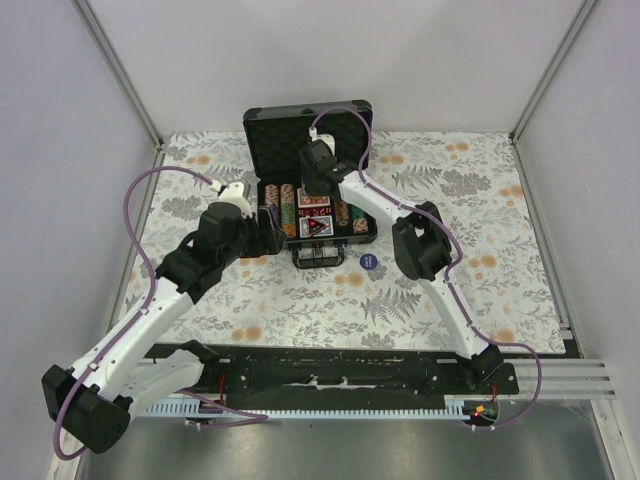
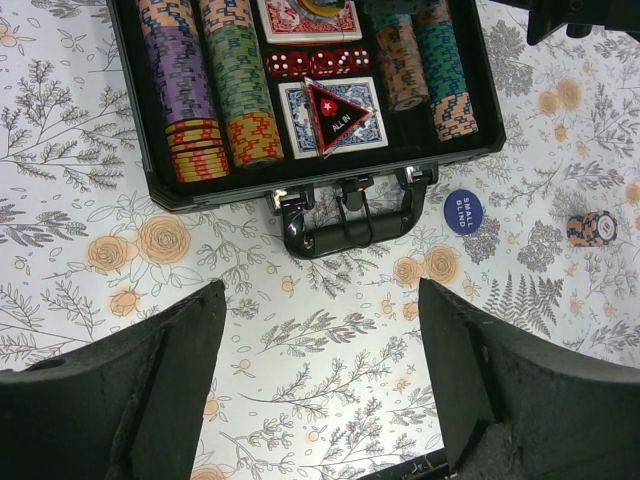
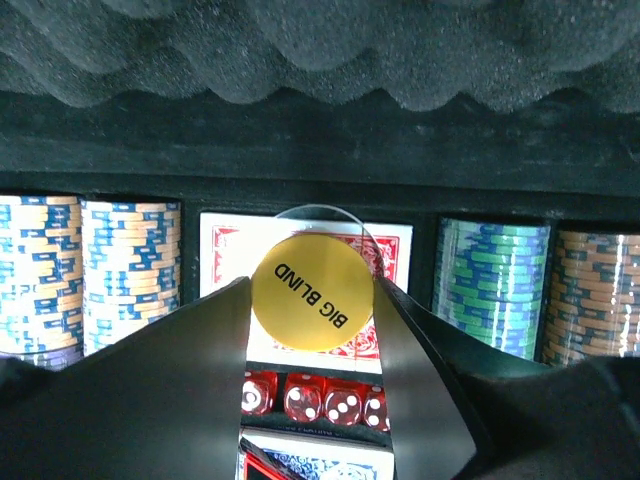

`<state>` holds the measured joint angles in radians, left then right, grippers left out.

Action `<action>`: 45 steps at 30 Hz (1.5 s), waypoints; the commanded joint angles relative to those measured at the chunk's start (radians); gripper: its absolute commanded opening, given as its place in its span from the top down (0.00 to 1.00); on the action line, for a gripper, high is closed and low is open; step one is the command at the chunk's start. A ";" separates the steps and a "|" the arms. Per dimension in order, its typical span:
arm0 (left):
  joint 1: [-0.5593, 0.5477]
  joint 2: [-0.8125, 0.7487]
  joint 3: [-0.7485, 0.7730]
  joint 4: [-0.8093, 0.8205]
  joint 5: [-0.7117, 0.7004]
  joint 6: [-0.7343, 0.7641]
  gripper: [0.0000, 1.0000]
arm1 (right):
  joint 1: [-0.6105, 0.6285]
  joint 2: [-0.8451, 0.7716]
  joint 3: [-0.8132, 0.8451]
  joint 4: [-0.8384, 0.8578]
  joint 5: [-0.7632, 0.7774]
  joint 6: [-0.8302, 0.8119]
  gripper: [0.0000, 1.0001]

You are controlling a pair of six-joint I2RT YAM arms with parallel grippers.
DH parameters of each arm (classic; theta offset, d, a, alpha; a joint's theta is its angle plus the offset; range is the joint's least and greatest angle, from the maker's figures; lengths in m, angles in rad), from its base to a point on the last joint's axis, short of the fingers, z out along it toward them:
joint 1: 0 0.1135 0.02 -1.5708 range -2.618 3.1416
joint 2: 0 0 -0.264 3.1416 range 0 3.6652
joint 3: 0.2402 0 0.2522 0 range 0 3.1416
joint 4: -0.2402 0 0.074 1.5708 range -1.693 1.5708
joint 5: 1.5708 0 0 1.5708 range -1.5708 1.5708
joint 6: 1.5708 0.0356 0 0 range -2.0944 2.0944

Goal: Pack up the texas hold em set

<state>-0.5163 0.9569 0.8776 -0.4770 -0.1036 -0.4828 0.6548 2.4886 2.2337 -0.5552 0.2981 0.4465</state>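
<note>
The dark grey briefcase (image 1: 256,150) stands open at the back of the table, foam-lined lid (image 3: 320,60) upright. It holds rows of multicoloured poker chips (image 2: 185,90), a red deck (image 3: 225,250), red dice (image 3: 320,400), and a blue deck (image 2: 295,125) with a triangular "ALL IN" button (image 2: 327,115) on it. My right gripper (image 3: 310,300) is opening around a yellow "BIG BLIND" button (image 3: 310,290), just above the red deck. My left gripper (image 2: 320,380) is open and empty, above the cloth in front of the case handle (image 2: 345,235).
A blue "SMALL BLIND" button (image 2: 463,212) lies on the floral cloth right of the handle; it also shows in the top view (image 1: 369,262). A short stack of chips (image 2: 592,229) lies further right. Grey walls close in the table on three sides.
</note>
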 commanded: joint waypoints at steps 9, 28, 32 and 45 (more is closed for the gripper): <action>0.006 0.005 0.026 0.023 -0.013 0.009 0.16 | 0.012 0.012 0.037 0.063 0.038 -0.046 0.36; 0.006 -0.037 0.011 0.052 0.021 -0.014 0.16 | 0.023 -0.430 -0.269 -0.179 0.001 0.026 0.24; 0.006 -0.050 0.008 0.051 0.028 -0.016 0.16 | 0.023 -0.513 -0.371 -0.264 -0.028 0.055 0.24; 0.006 -0.064 0.000 0.041 0.035 -0.022 0.16 | 0.022 -0.764 -0.842 -0.200 -0.019 0.106 0.17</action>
<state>-0.5163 0.9131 0.8776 -0.4618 -0.0734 -0.4843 0.6743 1.8050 1.4651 -0.8013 0.2848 0.5365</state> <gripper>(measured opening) 0.834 0.821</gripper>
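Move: The red card deck, where the held big blind button is to go, is practically straight beneath the right hand, only about 2 cm down. The row of red dice lies some 6 cm back of the hand, the blue deck with the all-in triangle about 11 cm back, and the small blind button roughly 21 cm back and 14 cm to the right, 5 cm lower. From the left hand the red deck is about 17 cm ahead, 11 cm right and 15 cm below. The big blind button, already pinched over the red deck, is nudged about 1 cm forward before the right fingers open and let go of it. The hand then lifts about 11 cm while drawing back and to the right, and sinks again towards the small blind, ending some 18 cm back and 12 cm right, opening a little wider and tipping about 15 degrees further down. ##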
